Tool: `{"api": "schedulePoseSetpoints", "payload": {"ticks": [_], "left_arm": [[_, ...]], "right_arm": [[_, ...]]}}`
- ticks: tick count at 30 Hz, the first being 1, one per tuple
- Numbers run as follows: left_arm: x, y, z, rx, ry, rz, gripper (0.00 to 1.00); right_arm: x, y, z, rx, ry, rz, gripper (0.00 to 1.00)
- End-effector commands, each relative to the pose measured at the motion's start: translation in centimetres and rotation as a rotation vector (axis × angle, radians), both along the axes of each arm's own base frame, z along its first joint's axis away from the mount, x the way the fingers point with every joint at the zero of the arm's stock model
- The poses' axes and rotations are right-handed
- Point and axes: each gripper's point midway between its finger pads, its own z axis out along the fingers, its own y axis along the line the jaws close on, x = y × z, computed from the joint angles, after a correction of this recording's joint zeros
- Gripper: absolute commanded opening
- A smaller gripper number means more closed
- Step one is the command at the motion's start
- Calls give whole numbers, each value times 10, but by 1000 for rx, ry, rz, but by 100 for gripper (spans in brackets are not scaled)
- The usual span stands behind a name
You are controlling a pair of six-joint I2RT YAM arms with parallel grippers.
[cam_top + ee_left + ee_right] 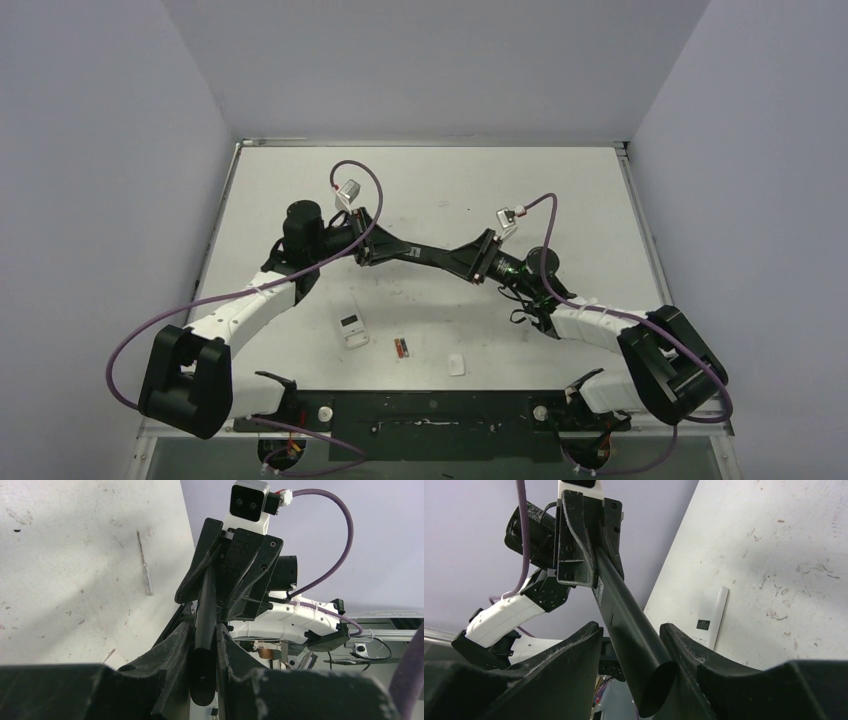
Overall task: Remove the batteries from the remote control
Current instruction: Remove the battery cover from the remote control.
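Note:
A long black remote control [425, 255] hangs above the middle of the table, held between both arms. My left gripper [204, 645] is shut on its left end, both pads pressed against the remote control [205, 630]. My right gripper [629, 635] surrounds the other end of the remote control [631, 630]. One finger [684, 650] touches it, while a gap shows on the other side. Small batteries [402, 347], reddish-brown and dark, lie side by side on the table near the front.
A white remote [352, 330] lies on the table left of the batteries, and it also shows in the right wrist view as a white remote [711, 617]. A small white rounded piece [456, 365] rests near the front edge. Grey walls close in the table.

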Motion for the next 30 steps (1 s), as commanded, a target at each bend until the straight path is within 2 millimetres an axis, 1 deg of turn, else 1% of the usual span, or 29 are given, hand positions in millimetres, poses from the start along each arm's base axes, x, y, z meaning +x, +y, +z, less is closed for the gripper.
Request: {"api": "schedulePoseSetpoints", "payload": {"ticks": [1,5,10,16,19,30], "left_arm": [[-1,1,20,-31,-83,-15,0],[-1,0,21,-33,-87,-16,0],[-1,0,23,-36,-91,-17,0],[-1,1,24,-37,-94,-18,0],[0,4,25,-41,-95,-13,0],[1,10,32,-54,-109,-1,0]], "right_arm": [[2,-7,30,59,-107,-35,43],[2,-11,27,56,-98,-48,33],[3,-16,29,62,-103,-60,29],[4,-22,24,51,-95,-78,29],[3,-25,23,55,-93,-88,28],[4,-31,24,58,-96,-103,26]]}}
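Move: The left gripper still holds the black remote control near its left end; the remote's middle lies about 5 cm right and 1 cm back of that hand. From the right hand it is some 4 cm left and 1 cm ahead, level with it. About 20 cm below, the loose batteries lie some 11 cm left and 11 cm back of the right hand, the white cover about 2 cm right and 15 cm back. Close the right fingers around the remote's right end until they pinch it, while easing that gripper outward to the right by a little over 1 cm, drifting about 1 cm back and 1 cm up. Keep the left grip shut on the other end, and let that hand come back about 1 cm and rise slightly with it. ##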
